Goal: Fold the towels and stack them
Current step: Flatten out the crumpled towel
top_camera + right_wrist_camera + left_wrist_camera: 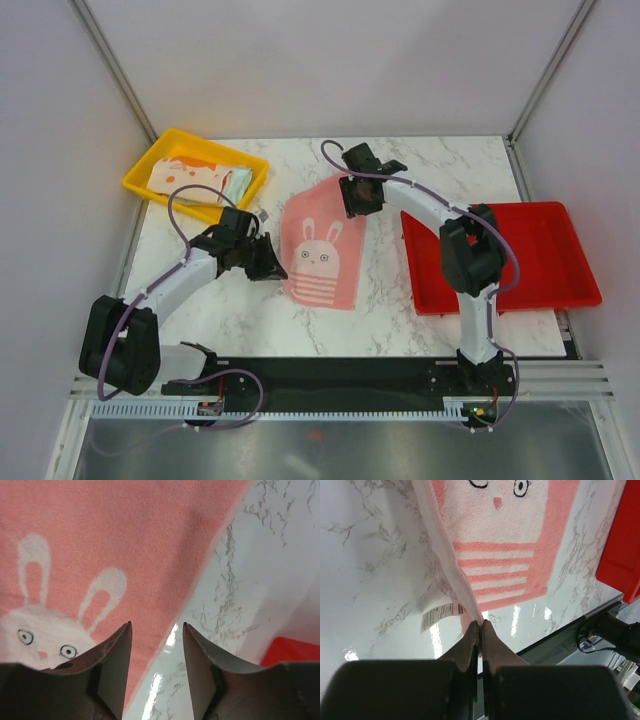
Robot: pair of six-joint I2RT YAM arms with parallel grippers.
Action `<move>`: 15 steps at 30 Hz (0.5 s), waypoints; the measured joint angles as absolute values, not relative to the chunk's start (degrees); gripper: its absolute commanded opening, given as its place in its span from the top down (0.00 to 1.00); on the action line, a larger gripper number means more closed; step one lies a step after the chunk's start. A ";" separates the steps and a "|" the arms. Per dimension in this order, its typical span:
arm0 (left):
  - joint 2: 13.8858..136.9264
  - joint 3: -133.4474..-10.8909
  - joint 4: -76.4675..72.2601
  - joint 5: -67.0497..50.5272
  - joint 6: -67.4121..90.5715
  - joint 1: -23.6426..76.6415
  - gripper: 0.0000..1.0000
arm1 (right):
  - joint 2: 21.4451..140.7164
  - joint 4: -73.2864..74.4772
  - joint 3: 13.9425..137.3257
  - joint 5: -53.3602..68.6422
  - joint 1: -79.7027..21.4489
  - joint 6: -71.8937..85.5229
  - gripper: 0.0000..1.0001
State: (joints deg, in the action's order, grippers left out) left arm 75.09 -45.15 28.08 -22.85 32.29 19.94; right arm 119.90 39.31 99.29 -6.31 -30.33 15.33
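A pink towel (320, 255) with a white rabbit print lies spread on the marble table. My left gripper (268, 262) is at its left edge, and in the left wrist view the jaws (480, 623) are shut on the towel's white hem (451, 575), beside a care label (439, 616). My right gripper (357, 195) hovers over the towel's far right corner. The right wrist view shows it open (156, 626) above the towel's edge (125, 540), with nothing between its fingers. Folded towels, cream with orange (185, 172) and mint green (238, 184), lie in the yellow tray.
The yellow tray (145, 165) stands at the back left. A red tray (520, 260) sits on the right, close to the right arm's elbow. Bare marble (250, 320) lies in front of the towel, before the black rail at the near edge.
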 measured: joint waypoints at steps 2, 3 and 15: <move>74.78 -43.97 26.85 -22.83 32.32 19.94 0.98 | 116.33 40.16 97.32 -5.78 -30.85 14.61 0.46; 74.46 -43.44 26.26 -22.79 32.34 19.94 0.98 | 112.55 40.23 95.13 -5.37 -31.55 13.78 0.47; 67.20 -33.85 20.27 -24.36 36.05 19.03 0.98 | 85.73 28.01 58.85 -2.74 -45.06 18.65 0.55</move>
State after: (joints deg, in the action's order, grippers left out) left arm 67.20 -33.85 20.27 -24.36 36.05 19.03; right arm 85.73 28.01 58.85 -2.74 -45.06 18.65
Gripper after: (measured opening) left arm 0.041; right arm 0.463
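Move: For the right gripper, the rabbit towel's near-right corner is about 22 cm back, roughly level sideways and some 6 cm below. The rabbit print lies about 10 cm back and 8 cm left of that gripper; the red box's middle is around 10 cm back and 37 cm right. From the left gripper, which already pinches the towel by its near-left corner, the near-right corner lies about 6 cm back, 17 cm right and 7 cm below. Swing the empty right gripper back about 18 cm along the towel's right side towards its near-right corner, arching some 10 cm up and then down almost to its starting height. Turn the wrist about 15 degrees counter-clockwise, fingers staying half open. Meanwhile, keep the near-left corner pinched in the left gripper and ease it about 2 cm back and slightly down. ##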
